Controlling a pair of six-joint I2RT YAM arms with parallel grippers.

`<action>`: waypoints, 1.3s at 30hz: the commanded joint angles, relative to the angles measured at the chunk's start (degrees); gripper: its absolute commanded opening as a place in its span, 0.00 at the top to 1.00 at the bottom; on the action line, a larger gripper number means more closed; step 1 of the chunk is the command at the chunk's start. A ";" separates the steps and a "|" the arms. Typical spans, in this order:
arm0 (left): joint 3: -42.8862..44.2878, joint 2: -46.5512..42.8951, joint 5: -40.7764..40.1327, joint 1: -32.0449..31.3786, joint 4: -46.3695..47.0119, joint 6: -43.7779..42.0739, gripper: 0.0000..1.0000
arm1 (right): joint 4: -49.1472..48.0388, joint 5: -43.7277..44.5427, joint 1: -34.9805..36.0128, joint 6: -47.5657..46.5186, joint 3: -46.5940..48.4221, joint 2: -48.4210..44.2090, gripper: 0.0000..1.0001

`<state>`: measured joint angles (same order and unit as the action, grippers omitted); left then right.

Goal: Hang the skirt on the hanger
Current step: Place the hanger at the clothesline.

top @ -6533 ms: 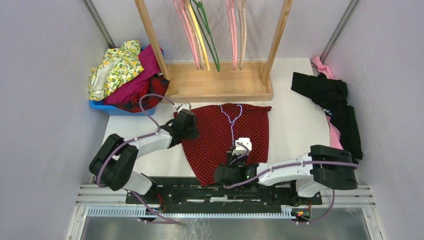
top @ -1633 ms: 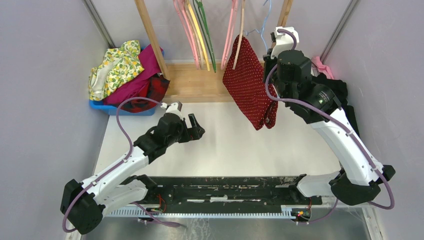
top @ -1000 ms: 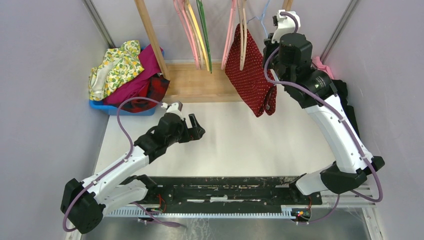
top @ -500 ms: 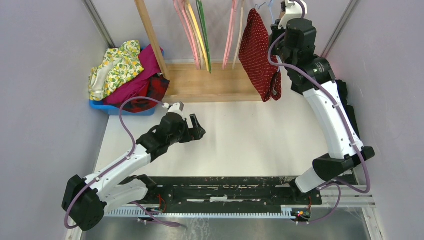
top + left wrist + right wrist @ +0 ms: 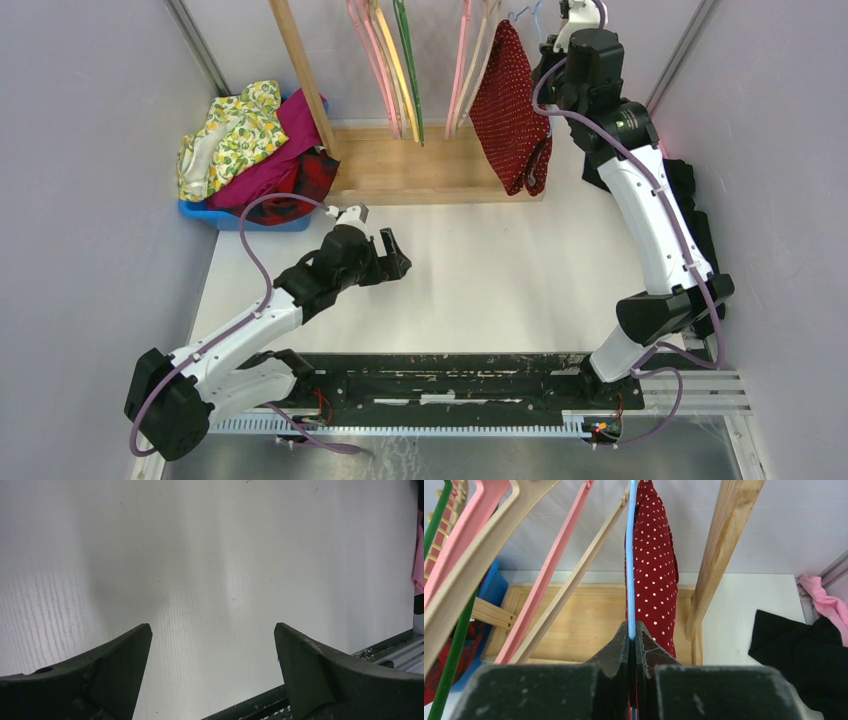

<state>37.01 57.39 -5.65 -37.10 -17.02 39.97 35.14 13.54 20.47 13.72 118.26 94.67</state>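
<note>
The dark-red polka-dot skirt hangs on the thin pale blue hanger, high at the back right, in front of the wooden rack's right post. In the right wrist view the skirt drapes just right of the wire. My right gripper is shut on the hanger's wire, which runs straight up from between the fingertips. Its hook is cut off at the top edge. My left gripper hovers open over the bare white table, left of centre, and nothing lies between its fingers.
The wooden rack carries pink hangers, a green hanger and pale wooden ones. A blue bin of clothes stands at the back left. A black garment and pink cloth lie along the right edge.
My right arm has carried the hanger and skirt up and back, from in front of the rack to the top beside its right post. The left arm has risen a little and opened its gripper.
</note>
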 commanded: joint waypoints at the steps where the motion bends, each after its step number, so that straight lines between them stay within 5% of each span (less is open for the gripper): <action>1: 2.14 -0.31 -0.79 -0.17 2.01 -2.95 0.01 | -4.74 -2.02 -1.09 1.67 -0.16 -1.88 0.97; 4: 2.27 -0.83 -1.37 -0.17 1.50 -2.97 0.01 | -3.70 -2.46 -1.52 2.30 -1.26 -3.12 0.69; 7: 2.52 -1.09 -1.55 -0.16 1.15 -2.97 0.01 | -3.32 -2.47 -1.73 2.92 -4.17 -5.55 0.51; 15: 4.02 -2.20 -2.45 -0.17 -1.52 -3.01 0.01 | -2.01 -2.64 -2.44 4.29 -15.17 -16.63 0.36; 22: 8.29 -4.48 -6.76 -0.16 -7.74 -3.70 0.01 | 4.97 0.10 -2.59 6.48 -32.28 -35.21 0.17; 24: 10.15 -4.77 -7.91 -0.08 -9.88 -4.05 0.01 | 7.56 -0.49 -2.58 7.47 -37.74 -40.34 0.06; 32: 18.46 -4.52 -13.78 1.32 -17.36 -5.77 0.01 | 11.04 -11.14 -2.64 14.46 -60.50 -59.45 0.03; 39: 22.54 -2.27 -14.84 10.80 -19.48 -7.61 0.01 | 9.03 -20.78 -2.64 15.15 -67.47 -61.88 0.07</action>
<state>56.23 53.84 -19.07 -32.32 -35.14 35.81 48.16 -0.25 17.93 27.68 51.79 32.86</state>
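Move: The right hand still pinches the blue hanger at its near end; the hanger's middle lies about 15 cm ahead, 2 cm left and 5 cm higher. The dotted skirt hangs some 12 cm ahead, 3 cm left and 12 cm below; the beige hanger is about 12 cm ahead and 11 cm left, at hand height; the rack's right post is roughly 15 cm ahead and 6 cm right. From the left hand, the blue hanger is some 36 cm ahead, 22 cm right and 35 cm up. The right fingers open and let go of the blue hanger's near end almost on the spot, then the hand draws straight back about 26 cm, drifting a little right, and then sinks some 20 cm over the table as the fingers tip down about 20 degrees. Later the empty left hand, still wide open, rises about 10 cm and shifts left towards the basket. ##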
